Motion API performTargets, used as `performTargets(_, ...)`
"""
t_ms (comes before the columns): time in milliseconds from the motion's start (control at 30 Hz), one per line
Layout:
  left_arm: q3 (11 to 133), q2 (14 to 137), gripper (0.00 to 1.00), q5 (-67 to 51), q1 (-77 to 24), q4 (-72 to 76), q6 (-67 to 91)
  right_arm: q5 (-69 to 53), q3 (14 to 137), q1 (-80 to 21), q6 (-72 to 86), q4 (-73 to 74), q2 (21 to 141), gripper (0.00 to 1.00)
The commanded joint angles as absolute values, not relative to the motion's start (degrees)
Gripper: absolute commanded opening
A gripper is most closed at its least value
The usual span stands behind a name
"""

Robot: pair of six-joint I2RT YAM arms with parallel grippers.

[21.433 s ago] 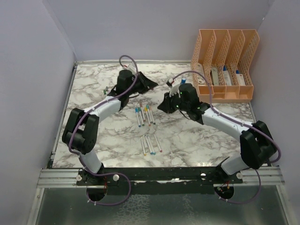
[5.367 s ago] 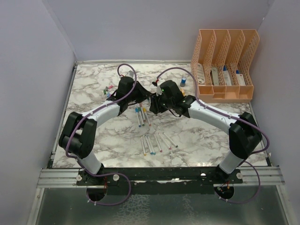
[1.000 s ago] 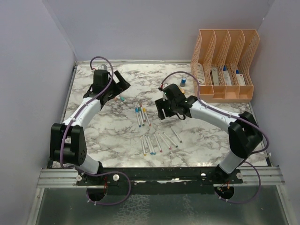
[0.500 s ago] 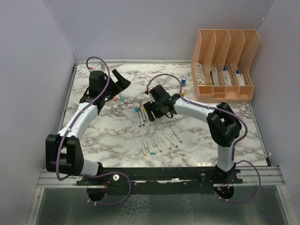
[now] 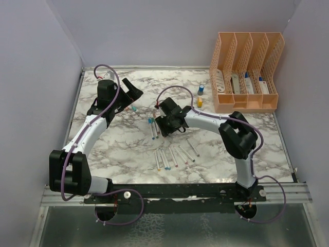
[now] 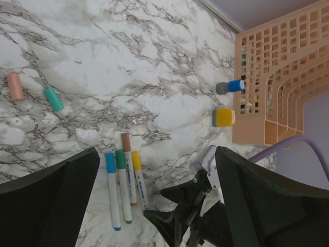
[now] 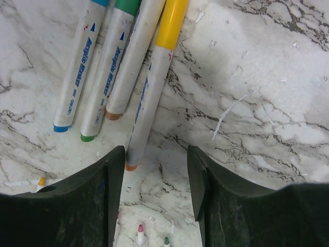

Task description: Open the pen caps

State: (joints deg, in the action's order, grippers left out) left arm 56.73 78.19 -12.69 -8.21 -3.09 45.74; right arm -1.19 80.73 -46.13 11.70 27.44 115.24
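Several capped pens (image 5: 153, 127) lie side by side at mid-table; in the right wrist view they show blue, green, brown and yellow caps. My right gripper (image 5: 164, 125) is low over their near ends, open. The yellow-capped pen (image 7: 153, 87) has its orange end just inside the left finger (image 7: 105, 200) of that gripper (image 7: 154, 157); the rest of the gap shows marble and the tips of two more pens. My left gripper (image 5: 134, 93) hovers open and empty at the back left. Loose pen caps, peach (image 6: 15, 86) and teal (image 6: 53, 99), lie on the marble below the left gripper (image 6: 157, 152).
A row of uncapped pens (image 5: 172, 156) lies nearer the front. A blue bottle (image 6: 230, 86) and an orange bottle (image 6: 223, 117) stand before the peach file organiser (image 5: 247, 72) at back right. Purple walls close in both sides.
My right gripper has come down to the capped pens and narrowed its jaws somewhat. The left arm has moved over to the back left.
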Motion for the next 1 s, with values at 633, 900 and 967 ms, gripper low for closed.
performTargets(633, 56.66, 77.0, 0.99, -15.34, -7.65, -2.73, 46.08, 1.31, 83.17, -46.84, 16.81, 31.45, 119.8, 0.19)
performTargets(900, 57.36, 79.8, 0.99, -17.83, -9.01, -2.24, 46.48, 1.93, 78.22, -43.54, 18.34, 28.29, 115.12, 0.01)
performTargets(967, 57.15, 80.59, 0.99, -17.56, -10.38, -1.55, 47.03, 2.76, 75.82, -42.98, 18.22, 25.75, 111.82, 0.01)
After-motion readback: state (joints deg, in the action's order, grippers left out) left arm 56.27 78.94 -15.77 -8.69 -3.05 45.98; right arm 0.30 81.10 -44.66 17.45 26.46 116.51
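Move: The yellow-capped pen lies flat, its middle roughly 4 cm ahead of the right fingertips, 2 cm to their left and 1 cm lower; its tail end is close beside them. The brown-capped pen is 2 cm left of it and 2 cm farther out; the green and blue ones lie level with it, 3 and 4 cm to its left. From the raised left hand, the yellow-capped pen is about 7 cm back, 9 cm right and 20 cm below. Edging about 1 cm left and 1 cm forward, with a slight sink, the right hand settles over the tail part of the yellow-capped pen while its half-open fingers close until they pinch the barrel. It then drags the pen some 1.5 cm to the right, away from the neighbouring pens, turning about 7 degrees clockwise. The left hand, still wide open, only starts about 1 cm to the right at the end. ##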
